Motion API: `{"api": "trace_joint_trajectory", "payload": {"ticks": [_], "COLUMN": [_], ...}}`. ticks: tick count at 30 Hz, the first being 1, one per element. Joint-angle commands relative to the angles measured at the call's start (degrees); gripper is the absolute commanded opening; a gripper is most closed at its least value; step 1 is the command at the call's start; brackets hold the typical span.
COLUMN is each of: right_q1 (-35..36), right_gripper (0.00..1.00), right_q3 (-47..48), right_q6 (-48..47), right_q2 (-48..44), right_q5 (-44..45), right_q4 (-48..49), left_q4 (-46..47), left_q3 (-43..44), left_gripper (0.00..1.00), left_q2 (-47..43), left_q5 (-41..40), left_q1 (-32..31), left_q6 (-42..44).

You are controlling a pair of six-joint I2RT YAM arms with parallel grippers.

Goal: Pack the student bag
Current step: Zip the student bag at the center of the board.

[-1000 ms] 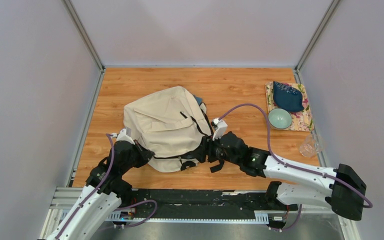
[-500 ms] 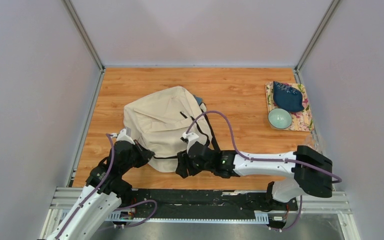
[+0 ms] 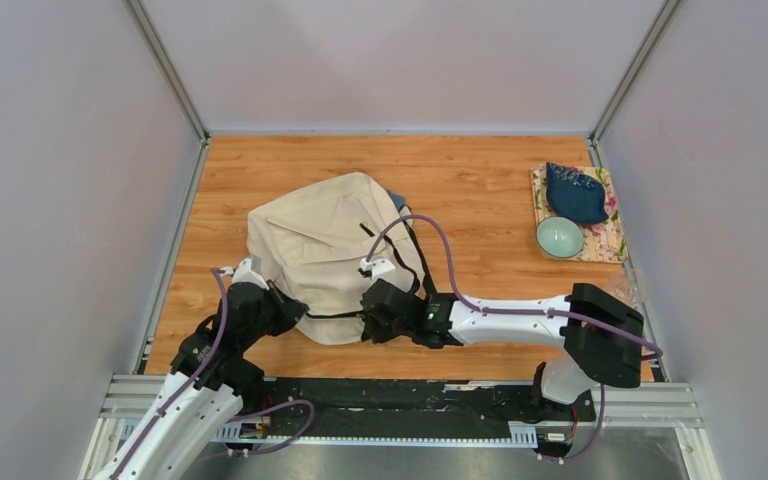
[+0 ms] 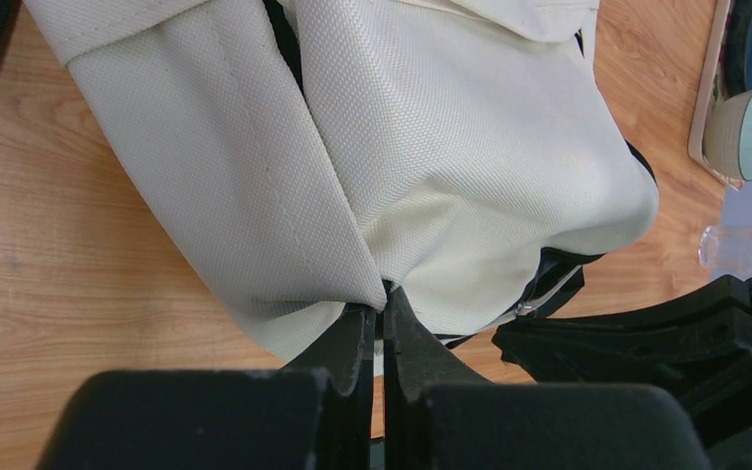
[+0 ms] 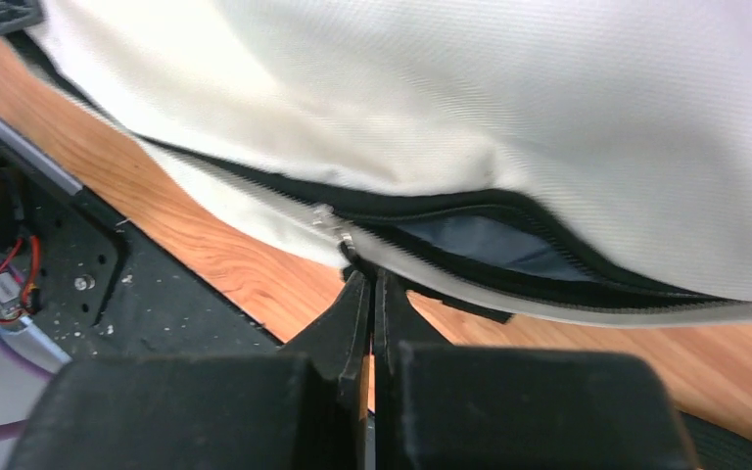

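The student bag point(image 3: 320, 240), a big cream canvas backpack with black straps, lies mid-table. My left gripper point(image 3: 295, 310) is at its near left corner. In the left wrist view that gripper point(image 4: 384, 289) is shut, pinching a fold of the bag's canvas point(image 4: 450, 147). My right gripper point(image 3: 365, 318) sits at the bag's near edge. Seen from the right wrist, the right gripper point(image 5: 370, 276) is shut just under the silver zipper pull point(image 5: 338, 230), which runs down into its tips. The zip gapes a little, showing dark lining point(image 5: 480, 240) under the cream cloth point(image 5: 499, 88).
A floral mat point(image 3: 610, 240) at the right edge carries a teal bowl point(image 3: 560, 237) and a dark blue pouch point(image 3: 575, 193). A clear cup point(image 3: 622, 288) stands near the right arm's elbow. Grey walls close in three sides. The black base rail point(image 3: 380, 395) runs along the near edge.
The right arm has swung left along the bag's near edge and its gripper has gone from open to shut at the zipper. The left gripper has kept its hold, unmoved.
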Motion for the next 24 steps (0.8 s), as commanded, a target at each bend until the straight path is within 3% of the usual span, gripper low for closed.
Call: {"api": "trace_joint_trajectory", "payload": {"ticks": [1, 13, 22, 24], "right_q1": [-2.0, -8.2, -11.6, -11.5], "right_gripper": [0.00, 0.00, 0.00, 0.00], "right_q3": [-3.3, -11.0, -13.3, -13.1], "right_q6": [-1.3, -2.0, -2.8, -2.7], "right_q2": [-4.7, -12.3, -17.0, -16.8], "right_q5": [2.6, -0.6, -3.2, -6.3], "right_q4": [-0.5, -1.0, -0.3, 0.7], "left_q4": [0.2, -3.5, -11.1, -12.0], "left_q3": [3.0, 4.9, 10.9, 12.2], "left_gripper": [0.00, 0.00, 0.00, 0.12], "left_q2": [-0.8, -1.0, 0.0, 1.4], "left_q5": [-3.2, -6.5, -14.1, -14.2], "left_q1": [0.4, 0.4, 0.4, 0.3], "left_q6": [1.2, 3.5, 9.7, 10.8]}}
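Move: The right hand holds the zip pull, its slider 2 cm to the left and a centimetre ahead; the bag corner where the zip turns up the side is roughly 9 cm right and 6 cm ahead, a couple of cm higher. The black side strap lies 12 cm right, 10 cm ahead; the bag's middle 14 cm ahead, 6 cm left. From the left hand, pinching the zip's left end, the slider lies about 10 cm right, 2 cm back and slightly lower. Still pinching the zip pull, the right hand drags the slider along the bag's near edge to the right and somewhat forward, about 9 cm, towards the right corner, turning some 10 degrees clockwise. The left hand keeps hold of the zip's left end and, mostly late on, draws it about 3 cm left and a little up, its left side rolling up some 10 degrees. ##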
